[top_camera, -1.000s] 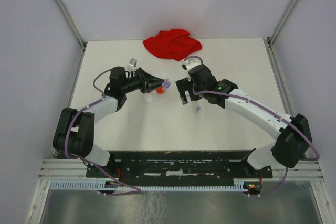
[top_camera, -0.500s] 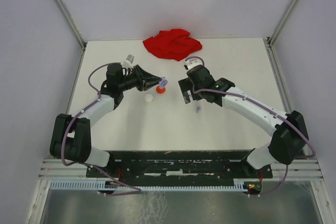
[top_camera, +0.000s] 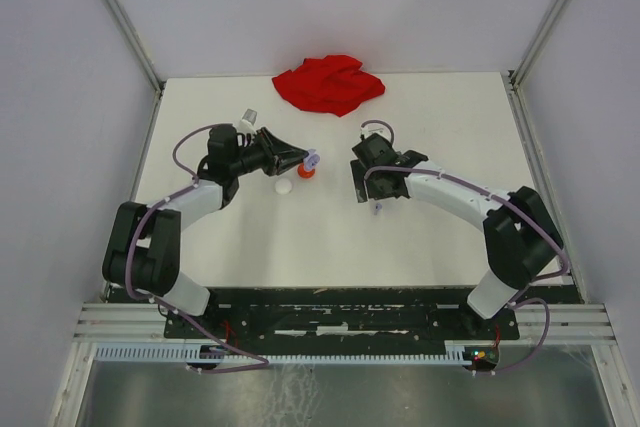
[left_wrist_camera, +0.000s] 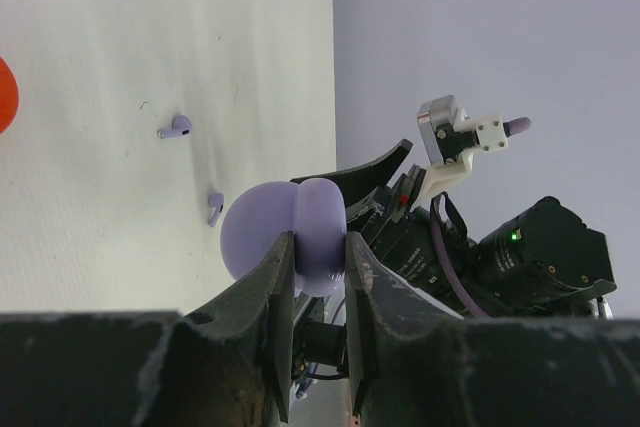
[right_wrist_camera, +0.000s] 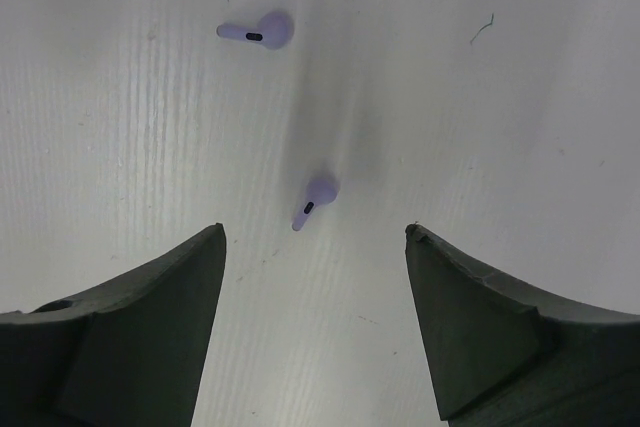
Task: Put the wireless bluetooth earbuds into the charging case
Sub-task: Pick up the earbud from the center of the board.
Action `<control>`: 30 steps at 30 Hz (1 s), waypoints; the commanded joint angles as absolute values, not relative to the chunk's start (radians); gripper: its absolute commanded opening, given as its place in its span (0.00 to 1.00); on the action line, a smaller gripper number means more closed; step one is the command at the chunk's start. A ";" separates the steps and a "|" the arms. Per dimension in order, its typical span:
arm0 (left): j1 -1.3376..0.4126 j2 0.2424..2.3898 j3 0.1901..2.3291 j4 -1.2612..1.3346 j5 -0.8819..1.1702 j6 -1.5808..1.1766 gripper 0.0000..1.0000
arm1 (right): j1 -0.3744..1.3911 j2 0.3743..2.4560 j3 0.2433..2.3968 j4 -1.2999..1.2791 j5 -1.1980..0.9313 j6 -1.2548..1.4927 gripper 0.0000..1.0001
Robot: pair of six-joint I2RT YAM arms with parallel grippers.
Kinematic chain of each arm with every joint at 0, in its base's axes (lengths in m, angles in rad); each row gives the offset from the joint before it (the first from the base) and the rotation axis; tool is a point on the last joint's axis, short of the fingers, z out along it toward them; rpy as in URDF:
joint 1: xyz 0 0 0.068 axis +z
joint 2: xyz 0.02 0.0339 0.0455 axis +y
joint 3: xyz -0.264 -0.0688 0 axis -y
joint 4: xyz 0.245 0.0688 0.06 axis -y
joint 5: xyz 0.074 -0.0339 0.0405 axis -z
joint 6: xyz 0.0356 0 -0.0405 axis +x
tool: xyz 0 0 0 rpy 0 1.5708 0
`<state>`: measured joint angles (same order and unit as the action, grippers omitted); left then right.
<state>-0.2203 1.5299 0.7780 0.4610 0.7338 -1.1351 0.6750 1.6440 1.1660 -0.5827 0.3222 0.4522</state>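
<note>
My left gripper (top_camera: 303, 159) is shut on the lavender charging case (left_wrist_camera: 262, 237), which it holds above the table with its two round halves apart (top_camera: 314, 158). Two lavender earbuds lie on the white table. In the right wrist view, one earbud (right_wrist_camera: 315, 199) lies just ahead of the gap between my open right gripper's (right_wrist_camera: 315, 237) fingers, and the other earbud (right_wrist_camera: 258, 31) lies farther off. Both earbuds (left_wrist_camera: 176, 127) (left_wrist_camera: 213, 207) also show in the left wrist view. From above, my right gripper (top_camera: 367, 197) points down beside an earbud (top_camera: 377, 208).
A red round disc (top_camera: 307, 172) and a white round disc (top_camera: 284, 187) lie under and near the left gripper. A crumpled red cloth (top_camera: 328, 82) sits at the table's back edge. The right arm (left_wrist_camera: 500, 247) is close to the held case.
My right arm has pulled in and come down toward the earbud, with its jaws a little narrower. My left gripper has shifted slightly back with the case.
</note>
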 commanded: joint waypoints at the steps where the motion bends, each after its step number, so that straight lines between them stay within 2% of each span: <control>1: -0.217 1.536 0.763 0.538 0.742 -1.143 0.03 | 0.676 1.658 1.172 -0.562 0.332 0.515 0.78; 15: -0.216 1.554 0.755 0.541 0.754 -1.139 0.03 | 0.672 1.726 1.148 -0.548 0.306 0.636 0.61; 30: -0.217 1.560 0.729 0.561 0.752 -1.147 0.03 | 0.645 1.781 1.127 -0.500 0.268 0.675 0.56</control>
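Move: The purple earbud nearer the robot lies almost straight beneath the right hand's open fingers, about 7 cm down and level with it both ways. The other purple earbud stands roughly 8 cm ahead of the right hand and 4 cm to its left, also on the table. The purple case is some 16 cm to the right hand's left, 4 cm ahead and 10 cm higher. From the left hand, the near earbud is about 16 cm right, 4 cm back and 17 cm below. Down onto the near purple earbud: the right hand sinks about 5 cm almost straight down, turning some 10 degrees clockwise and tipping its fingers slightly steeper while they draw in from wide to roughly half open, without gripping anything yet. The left hand keeps its pinch on the purple case and lowers it about 2 cm. ##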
